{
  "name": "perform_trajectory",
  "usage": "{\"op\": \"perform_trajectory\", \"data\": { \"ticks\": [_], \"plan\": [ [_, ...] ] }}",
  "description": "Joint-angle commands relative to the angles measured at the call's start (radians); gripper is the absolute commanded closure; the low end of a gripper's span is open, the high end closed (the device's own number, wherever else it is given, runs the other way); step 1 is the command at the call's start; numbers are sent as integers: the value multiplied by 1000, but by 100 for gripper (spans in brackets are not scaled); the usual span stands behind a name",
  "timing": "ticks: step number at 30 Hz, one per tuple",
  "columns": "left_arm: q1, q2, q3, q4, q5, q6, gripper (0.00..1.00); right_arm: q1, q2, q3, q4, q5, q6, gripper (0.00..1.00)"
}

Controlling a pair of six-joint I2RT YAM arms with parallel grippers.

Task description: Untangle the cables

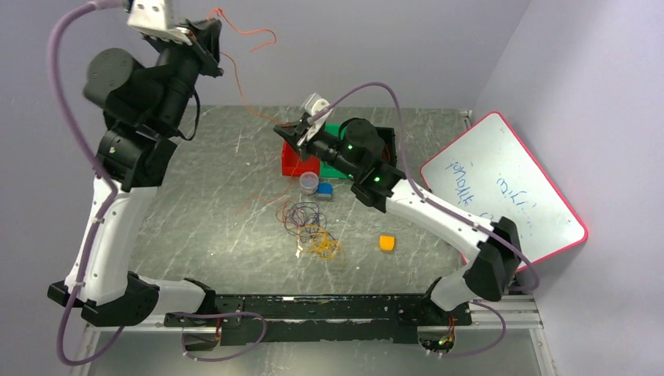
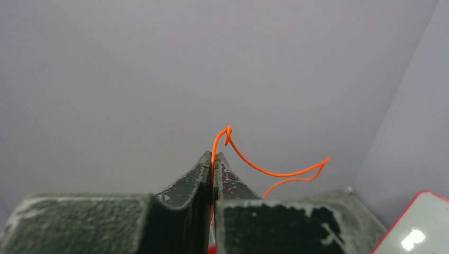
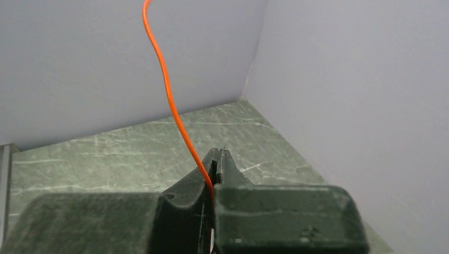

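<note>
A thin red-orange cable hangs stretched in the air between my two grippers. High at the back left, my left gripper is shut on its upper part, and a loose end curls out past the tips. The left wrist view has the same cable pinched between the closed fingers of the left gripper. Lower, over the table's back middle, my right gripper is shut on the cable's other part. From the right gripper the cable rises up and left. A dark purple cable and a yellow-orange cable lie tangled on the table.
A red bin and a green bin sit under the right arm. Beside them are a small grey cup and a blue block. An orange block lies to the right. A whiteboard leans at the right edge.
</note>
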Motion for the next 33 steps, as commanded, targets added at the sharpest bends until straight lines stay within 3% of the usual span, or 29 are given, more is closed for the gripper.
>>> {"op": "perform_trajectory", "data": {
  "ticks": [1, 9, 14, 18, 26, 33],
  "plan": [
    [10, 5, -118, -74, -78, -118, 93, -2, -105, -17, -161, 68, 65, 100],
    [38, -49, -390, -27, 128, -294, 77, -69, -167, 131, -499, 270, 163, 100],
    [46, -65, -529, 62, 327, -340, 51, -192, -189, 175, -572, 292, 237, 100],
    [55, -58, -574, 58, 383, -357, 37, -268, -185, 225, -633, 302, 238, 100],
    [63, -64, -667, -12, 363, -330, 36, -359, -164, 276, -705, 380, 205, 100],
    [63, -67, -801, -44, 345, -346, 38, -441, -116, 260, -670, 429, 175, 100]
  ]
}}
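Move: The right hand pinches the orange cable; the black bin for it lies about 27 cm to its right, 18 cm ahead and 36 cm below, with the green bin some 13 cm to the right and the red bin straight ahead, both equally far out and low. From the left hand, also holding the cable, the tangled pile lies 8 cm back, 11 cm right and 61 cm below, the black bin 16 cm ahead, 35 cm right and 59 cm below. Right hand swings pinched orange cable 24 cm right, forward, towards black bin; left lets go, sinks 30 cm. ##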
